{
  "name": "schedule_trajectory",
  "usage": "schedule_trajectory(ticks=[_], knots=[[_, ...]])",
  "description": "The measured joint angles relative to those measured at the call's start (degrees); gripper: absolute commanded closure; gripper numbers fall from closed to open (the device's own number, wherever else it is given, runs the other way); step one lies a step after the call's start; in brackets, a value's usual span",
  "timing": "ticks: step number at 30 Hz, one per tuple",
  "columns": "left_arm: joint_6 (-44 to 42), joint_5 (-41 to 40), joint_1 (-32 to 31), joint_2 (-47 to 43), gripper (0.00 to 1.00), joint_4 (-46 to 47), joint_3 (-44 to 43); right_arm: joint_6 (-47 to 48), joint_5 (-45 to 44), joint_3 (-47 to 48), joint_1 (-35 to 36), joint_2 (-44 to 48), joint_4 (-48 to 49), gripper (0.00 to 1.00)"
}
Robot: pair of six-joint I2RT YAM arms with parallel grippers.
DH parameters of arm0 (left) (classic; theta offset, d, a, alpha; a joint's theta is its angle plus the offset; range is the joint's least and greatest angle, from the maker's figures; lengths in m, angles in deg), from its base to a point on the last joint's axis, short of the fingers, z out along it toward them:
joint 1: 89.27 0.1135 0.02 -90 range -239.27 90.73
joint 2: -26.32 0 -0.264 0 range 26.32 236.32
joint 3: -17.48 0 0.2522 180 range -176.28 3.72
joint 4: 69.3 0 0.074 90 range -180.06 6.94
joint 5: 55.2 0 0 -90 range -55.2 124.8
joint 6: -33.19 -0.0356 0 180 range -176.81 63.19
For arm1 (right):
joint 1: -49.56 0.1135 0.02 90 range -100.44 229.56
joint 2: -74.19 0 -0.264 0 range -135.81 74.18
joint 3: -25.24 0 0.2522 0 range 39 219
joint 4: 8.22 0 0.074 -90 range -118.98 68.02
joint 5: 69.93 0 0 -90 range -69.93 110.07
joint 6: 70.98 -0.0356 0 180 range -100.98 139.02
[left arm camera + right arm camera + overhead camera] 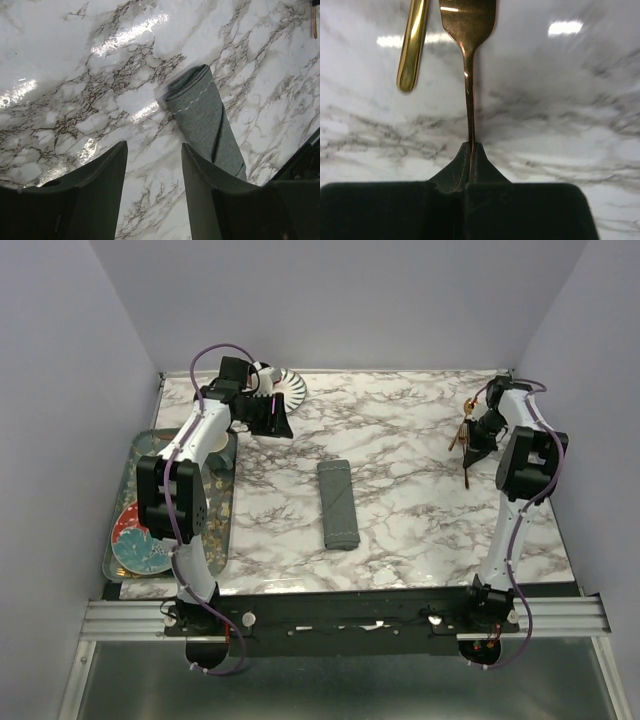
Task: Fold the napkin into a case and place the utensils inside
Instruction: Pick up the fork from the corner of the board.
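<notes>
The napkin point(338, 504) lies mid-table as a long narrow dark grey case, also seen in the left wrist view point(205, 117) with its stitched hem showing. My right gripper point(471, 145) is shut on the thin handle of a copper fork point(468, 30), whose head points away from the camera. A second gold utensil point(412, 45) lies just left of the fork. In the top view both utensils point(462, 430) are at the right, by my right gripper point(474, 445). My left gripper point(154, 145) is open and holds nothing, hovering at the back left point(270, 412), apart from the case.
A striped saucer point(290, 388) stands at the back left, just behind the left gripper. A green tray point(118, 510) with coloured plates point(135, 540) sits along the left edge. Walls close in the table on three sides.
</notes>
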Motion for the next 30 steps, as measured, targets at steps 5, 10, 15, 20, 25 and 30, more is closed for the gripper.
schedule_trajectory(ticks=[5,10,15,20,25,30], knots=[[0.0,0.1,0.0,-2.5,0.43,0.7,3.3,0.1,3.3,-15.0,1.4,10.9,1.6,0.99],[0.0,0.1,0.0,-3.4,0.43,1.0,5.2,-0.8,6.2,-31.3,6.0,23.9,5.6,0.99],[0.0,0.1,0.0,-3.4,0.44,1.1,5.3,-2.6,7.5,-39.1,11.2,26.2,10.3,0.99],[0.0,0.1,0.0,-3.6,0.43,1.1,5.8,-4.5,7.4,-42.4,12.3,24.8,12.9,0.68],[-0.1,0.2,0.0,-4.3,0.43,1.4,7.7,-5.2,7.2,-41.5,13.5,24.2,12.9,0.64],[-0.1,0.3,0.0,-5.3,0.44,1.7,9.1,-5.0,5.5,-38.2,14.1,23.1,13.0,0.64]])
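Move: The right hand already has the fork's handle pinched just above the marble; the clear spot it is taken to lies about 13 cm back and 11 cm to the left, roughly 1 cm lower. The spoon's middle is some 9 cm ahead and 3 cm left of the hand, the folded napkin about 41 cm left and 16 cm back. From the left hand that clear spot is roughly 50 cm right, 12 cm back and 14 cm below. Keeping the fork pinched by its handle, the right hand carries it back and left, away from the spoon and towards the folded napkin, about 13 cm back and 12 cm left in a low arc that rises some 3 cm midway and sinks again, the wrist turning roughly 10 degrees counter-clockwise. Down at the marble the fingers open to about a third and let go of the handle, then ease about 2 cm forward along it, still straddling it, while the empty left hand drifts some 3 cm back and slightly down. ##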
